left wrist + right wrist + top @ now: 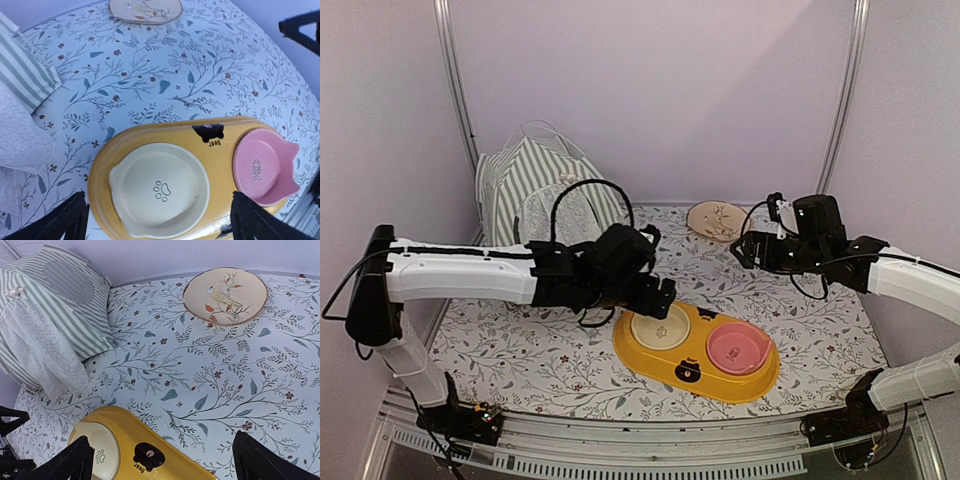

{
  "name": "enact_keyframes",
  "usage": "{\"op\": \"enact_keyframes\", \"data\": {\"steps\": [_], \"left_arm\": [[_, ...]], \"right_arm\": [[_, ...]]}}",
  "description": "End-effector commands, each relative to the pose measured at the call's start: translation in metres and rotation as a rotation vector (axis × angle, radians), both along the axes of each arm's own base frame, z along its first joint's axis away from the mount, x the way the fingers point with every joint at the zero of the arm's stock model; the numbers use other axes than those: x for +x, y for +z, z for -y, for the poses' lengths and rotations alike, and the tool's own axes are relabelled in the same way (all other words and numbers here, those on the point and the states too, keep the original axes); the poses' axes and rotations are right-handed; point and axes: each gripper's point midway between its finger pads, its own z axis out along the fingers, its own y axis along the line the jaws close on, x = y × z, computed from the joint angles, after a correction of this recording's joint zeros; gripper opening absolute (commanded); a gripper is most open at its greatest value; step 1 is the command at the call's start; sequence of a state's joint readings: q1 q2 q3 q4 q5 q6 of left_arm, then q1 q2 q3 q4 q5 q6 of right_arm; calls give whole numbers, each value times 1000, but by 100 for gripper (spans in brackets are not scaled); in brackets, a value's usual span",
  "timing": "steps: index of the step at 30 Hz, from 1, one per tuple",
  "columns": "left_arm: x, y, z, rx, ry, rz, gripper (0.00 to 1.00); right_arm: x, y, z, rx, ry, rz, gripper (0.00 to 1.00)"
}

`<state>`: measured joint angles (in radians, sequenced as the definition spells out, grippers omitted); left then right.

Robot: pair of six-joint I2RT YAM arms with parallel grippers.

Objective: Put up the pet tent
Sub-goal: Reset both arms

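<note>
The pet tent [542, 195] stands at the back left corner, green-and-white striped, with a white lace curtain in front and thin white poles rising above it. The right wrist view shows the tent [75, 320] with its round mesh window [67, 282] and its lace [45, 347]. My left gripper [660, 296] hovers open in front of the tent, apart from it. In its wrist view the left gripper [160, 220] straddles a cream bowl and holds nothing. My right gripper [746, 250] hangs open at the right. In its own view the right gripper [165, 465] is empty.
A yellow feeder tray [650, 362] lies at the front centre of the floral mat [540, 360], holding a cream bowl [660, 328] and a pink bowl [738, 348]. A bird-painted plate [718, 220] sits at the back right. Walls close in the back and both sides.
</note>
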<state>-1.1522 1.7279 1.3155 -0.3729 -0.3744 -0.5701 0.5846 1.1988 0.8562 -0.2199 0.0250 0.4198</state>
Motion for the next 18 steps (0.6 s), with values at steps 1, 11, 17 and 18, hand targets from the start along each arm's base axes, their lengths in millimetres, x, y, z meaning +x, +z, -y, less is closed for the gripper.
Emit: {"op": "enact_keyframes", "data": {"steps": [1, 11, 17, 18], "left_arm": [[41, 29, -72, -167, 174, 47, 100], [71, 27, -300, -322, 612, 241, 100], [66, 15, -385, -334, 718, 430, 100], [66, 17, -394, -321, 726, 471, 99]], "right_arm": [[21, 5, 56, -51, -174, 55, 99], [34, 2, 177, -239, -438, 399, 99], [57, -31, 246, -259, -627, 404, 99], [61, -39, 249, -278, -636, 409, 99]]}}
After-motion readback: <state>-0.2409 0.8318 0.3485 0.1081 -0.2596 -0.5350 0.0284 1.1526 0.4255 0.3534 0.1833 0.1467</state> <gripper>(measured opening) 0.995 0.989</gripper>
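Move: Empty-handed and open, the left hand hovers some 12 cm over the cream bowl, the pink bowl about 18 cm to its right and 5 cm back. The tent's middle lies roughly 26 cm left and 17 cm ahead, 3 cm higher. From the right hand, the yellow tray is about 13 cm back, 9 cm left and 17 cm down; the plate lies some 26 cm ahead, 1 cm left and 16 cm down. Both open hands sweep outward from the tray, left about 38 cm past the tent's front, right 23 cm, sinking slightly. ##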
